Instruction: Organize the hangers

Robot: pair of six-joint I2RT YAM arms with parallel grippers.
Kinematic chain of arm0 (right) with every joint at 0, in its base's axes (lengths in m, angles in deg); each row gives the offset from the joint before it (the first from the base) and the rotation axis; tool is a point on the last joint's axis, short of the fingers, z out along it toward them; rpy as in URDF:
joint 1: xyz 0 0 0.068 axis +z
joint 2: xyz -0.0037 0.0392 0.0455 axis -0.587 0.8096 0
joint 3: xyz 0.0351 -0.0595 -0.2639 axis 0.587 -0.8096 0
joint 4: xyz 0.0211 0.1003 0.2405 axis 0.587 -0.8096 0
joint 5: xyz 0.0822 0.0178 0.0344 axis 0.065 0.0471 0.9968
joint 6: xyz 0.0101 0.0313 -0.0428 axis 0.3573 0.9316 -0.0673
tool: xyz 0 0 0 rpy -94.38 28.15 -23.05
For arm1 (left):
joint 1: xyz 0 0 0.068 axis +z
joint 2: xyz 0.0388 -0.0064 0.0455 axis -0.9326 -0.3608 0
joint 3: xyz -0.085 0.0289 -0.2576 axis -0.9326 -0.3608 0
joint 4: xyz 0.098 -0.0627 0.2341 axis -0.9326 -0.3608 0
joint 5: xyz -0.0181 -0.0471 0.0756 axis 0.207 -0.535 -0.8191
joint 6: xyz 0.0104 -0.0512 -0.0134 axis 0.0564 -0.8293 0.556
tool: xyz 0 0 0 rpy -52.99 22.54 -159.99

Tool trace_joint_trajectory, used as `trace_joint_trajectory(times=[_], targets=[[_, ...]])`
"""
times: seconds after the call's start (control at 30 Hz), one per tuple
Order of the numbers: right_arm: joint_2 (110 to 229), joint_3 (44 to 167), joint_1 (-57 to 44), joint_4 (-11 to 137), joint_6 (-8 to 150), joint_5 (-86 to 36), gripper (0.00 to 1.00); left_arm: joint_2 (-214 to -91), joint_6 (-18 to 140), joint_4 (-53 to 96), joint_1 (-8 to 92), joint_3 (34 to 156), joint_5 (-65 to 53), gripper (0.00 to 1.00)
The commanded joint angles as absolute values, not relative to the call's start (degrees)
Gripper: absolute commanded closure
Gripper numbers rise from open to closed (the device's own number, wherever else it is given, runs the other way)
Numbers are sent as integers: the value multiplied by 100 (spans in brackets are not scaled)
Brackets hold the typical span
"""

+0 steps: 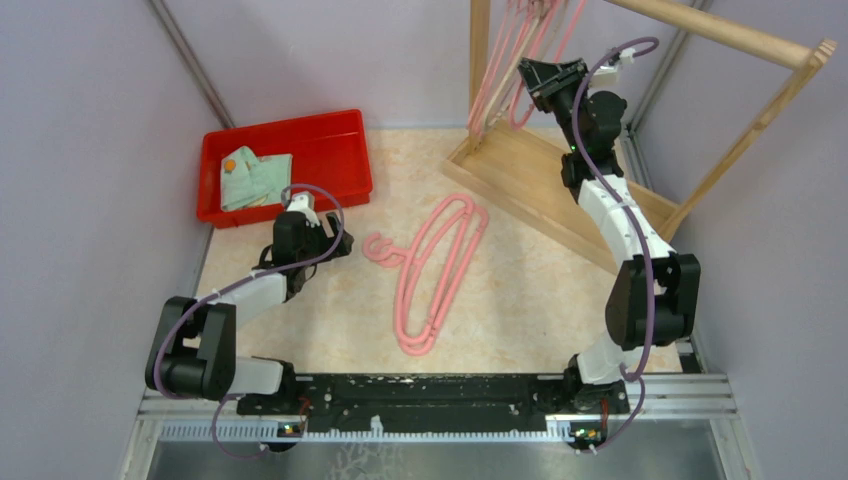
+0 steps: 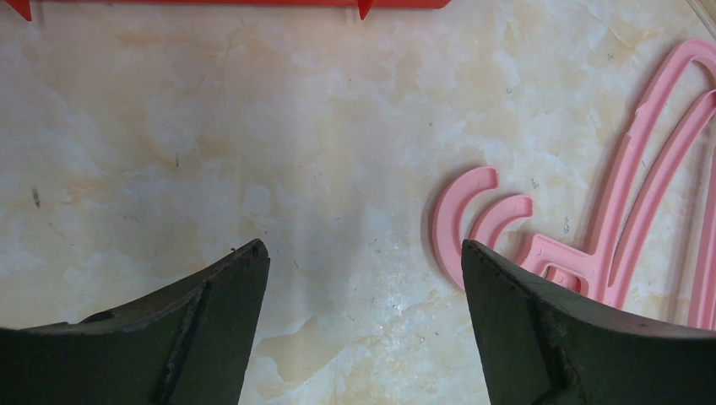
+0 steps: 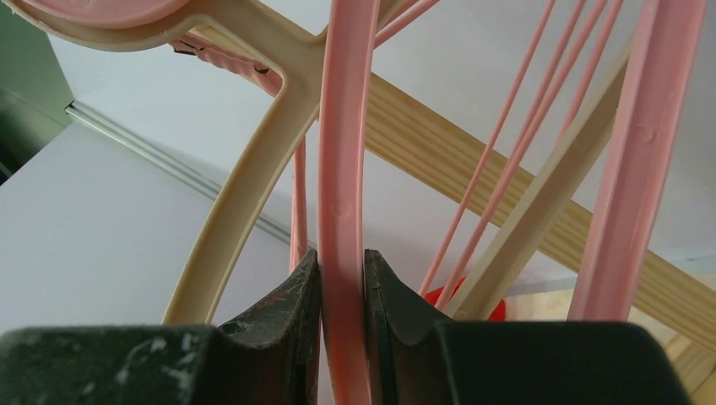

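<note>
Two pink hangers (image 1: 437, 272) lie stacked flat on the table, hooks toward the left; their hooks (image 2: 473, 215) show in the left wrist view. My left gripper (image 2: 363, 253) hovers open just left of those hooks, with nothing between its fingers; from above it (image 1: 335, 240) sits near the red bin. My right gripper (image 3: 342, 266) is raised at the wooden rack (image 1: 720, 35), shut on the bar of a pink hanger (image 3: 344, 152). A beige hanger (image 3: 245, 169) and more pink hangers (image 1: 520, 60) hang on the rack beside it.
A red bin (image 1: 340, 140) with a folded green cloth (image 1: 255, 178) stands at the back left. The rack's wooden base board (image 1: 520, 180) lies at the back right, its slanted leg (image 1: 750, 130) reaching toward the right wall.
</note>
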State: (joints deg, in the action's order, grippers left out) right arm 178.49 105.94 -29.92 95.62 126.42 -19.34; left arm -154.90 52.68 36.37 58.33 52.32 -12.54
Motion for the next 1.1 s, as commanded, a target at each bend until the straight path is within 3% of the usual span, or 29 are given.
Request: trace_joint_trajectory(times=[0.0, 0.43, 0.53, 0.73, 0.87, 1.07], targets=[[18478, 11054, -2795, 8776, 12515, -1927, 100, -15535, 5334, 3671, 5822, 5357, -1317, 10], [17786, 10087, -2768, 9058, 12790, -2515, 100, -15487, 5335, 3645, 5821, 5331, -1292, 10], [17679, 10014, -2770, 9114, 12835, -2512, 96, -15452, 5313, 3649, 5821, 5292, -1287, 10], [17304, 9903, -2769, 8800, 12622, -2548, 65, -15480, 5323, 3663, 5821, 5284, -1319, 10], [16757, 9734, -2768, 8377, 12224, -2761, 32, -15470, 5323, 3654, 5821, 5309, -1317, 10], [15878, 9264, -2777, 8211, 11777, -2760, 12, -15434, 5321, 3602, 5821, 5321, -1344, 10]])
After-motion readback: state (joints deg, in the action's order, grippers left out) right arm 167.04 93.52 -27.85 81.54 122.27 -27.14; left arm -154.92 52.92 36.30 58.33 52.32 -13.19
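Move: The right hand still pinches a pink hanger hanging on the rail. The beige hanger it is being moved up to lies about 4 cm left and 2 cm ahead, roughly level in height; the other hung pink hangers lie some 8 cm left and 3 cm ahead, at about the same height. From the idle left hand, the beige hanger is about 26 cm to the right, 16 cm ahead and 37 cm up. Right hand nudges about 2 cm forward-left, eases back, then opens off the pink hanger, sinking about 7 cm. ##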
